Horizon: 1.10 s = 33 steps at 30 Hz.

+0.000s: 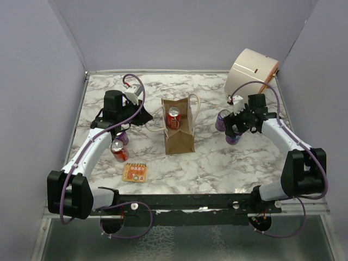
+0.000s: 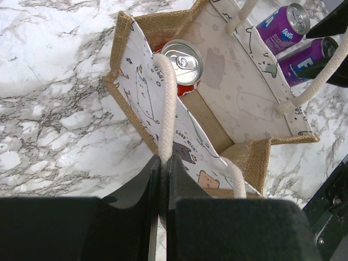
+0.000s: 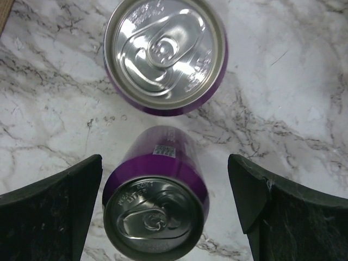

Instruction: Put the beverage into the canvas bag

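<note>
The canvas bag [image 1: 179, 136] stands upright mid-table with its mouth open, and a red beverage can [image 1: 174, 117] stands inside it. In the left wrist view that red can [image 2: 182, 62] rests in a corner of the bag [image 2: 239, 103]. My left gripper [image 2: 163, 163] is shut on the bag's cream rope handle [image 2: 166, 103]. Right of the bag stand two purple beverage cans [image 1: 222, 120]. My right gripper [image 3: 165, 168] hangs open over the nearer purple can [image 3: 155, 201], a finger on each side and neither touching. The second purple can [image 3: 166, 54] stands just beyond it.
A large cream drum-shaped container [image 1: 251, 69] lies tipped at the back right corner. Another red can [image 1: 118, 149] and a purple can [image 1: 124, 136] stand under my left arm. A flat orange snack packet [image 1: 135, 172] lies near the front edge. Grey walls enclose the table.
</note>
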### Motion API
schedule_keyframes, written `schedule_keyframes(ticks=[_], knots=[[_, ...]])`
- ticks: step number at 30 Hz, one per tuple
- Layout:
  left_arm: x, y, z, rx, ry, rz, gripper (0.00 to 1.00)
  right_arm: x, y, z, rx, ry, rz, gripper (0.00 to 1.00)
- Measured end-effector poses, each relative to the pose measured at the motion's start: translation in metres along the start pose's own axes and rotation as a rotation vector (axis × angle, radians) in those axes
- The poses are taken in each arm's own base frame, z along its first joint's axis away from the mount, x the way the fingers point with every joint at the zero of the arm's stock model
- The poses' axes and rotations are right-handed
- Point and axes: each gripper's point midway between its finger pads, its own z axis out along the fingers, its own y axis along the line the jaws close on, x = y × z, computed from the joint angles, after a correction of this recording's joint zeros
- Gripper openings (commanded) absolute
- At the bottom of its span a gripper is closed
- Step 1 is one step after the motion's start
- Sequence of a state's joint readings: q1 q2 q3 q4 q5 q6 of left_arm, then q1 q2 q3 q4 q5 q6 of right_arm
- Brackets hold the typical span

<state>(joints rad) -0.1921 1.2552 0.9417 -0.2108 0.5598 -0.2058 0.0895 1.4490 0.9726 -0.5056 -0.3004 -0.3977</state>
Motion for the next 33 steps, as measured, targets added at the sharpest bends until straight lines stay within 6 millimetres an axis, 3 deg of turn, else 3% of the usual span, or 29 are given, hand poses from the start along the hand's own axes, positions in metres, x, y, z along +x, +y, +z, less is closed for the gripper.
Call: schedule_keyframes(ticks=[5, 17, 28, 33], knots=[[0.0, 0.0, 0.0, 0.0, 0.0, 0.0, 0.0, 0.017, 0.01, -0.003, -0.027, 0.035, 0.015, 0.94], [0.001, -0.002, 0.001, 0.005, 0.002, 0.011, 0.0, 0.011, 0.006, -0.021, -0.001, -0.007, 0.011, 0.67], [0.001, -0.004, 0.001, 0.009, 0.005, 0.023, 0.0, 0.014, 0.01, -0.022, -0.017, 0.003, 0.012, 0.72], [0.002, -0.004, 0.002, 0.011, 0.007, 0.027, 0.0, 0.015, 0.01, -0.022, -0.018, 0.006, 0.011, 0.63]])
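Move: The near purple can stands between the right hand's open fingers, its middle about 3 cm back, 1 cm right and some 3 cm below the hand point. The far purple can is about 4 cm ahead and 3 cm to the left. The canvas bag, with a red can already inside, stands some 24 cm left, level with the hand. From the left hand the near can lies about 37 cm right, 2 cm back and 14 cm down. The right hand draws back about 2.5 cm, away from the far purple can, until the near can is centred between its fingers, first dipping slightly and then rising some 1.5 cm, with the wrist keeping its tilt. As it slows, the fingers close from nearly wide open to about 70 percent and pinch the near can from both sides around its upper part, then hold there, while the left hand keeps hold of the bag's rope handle. ##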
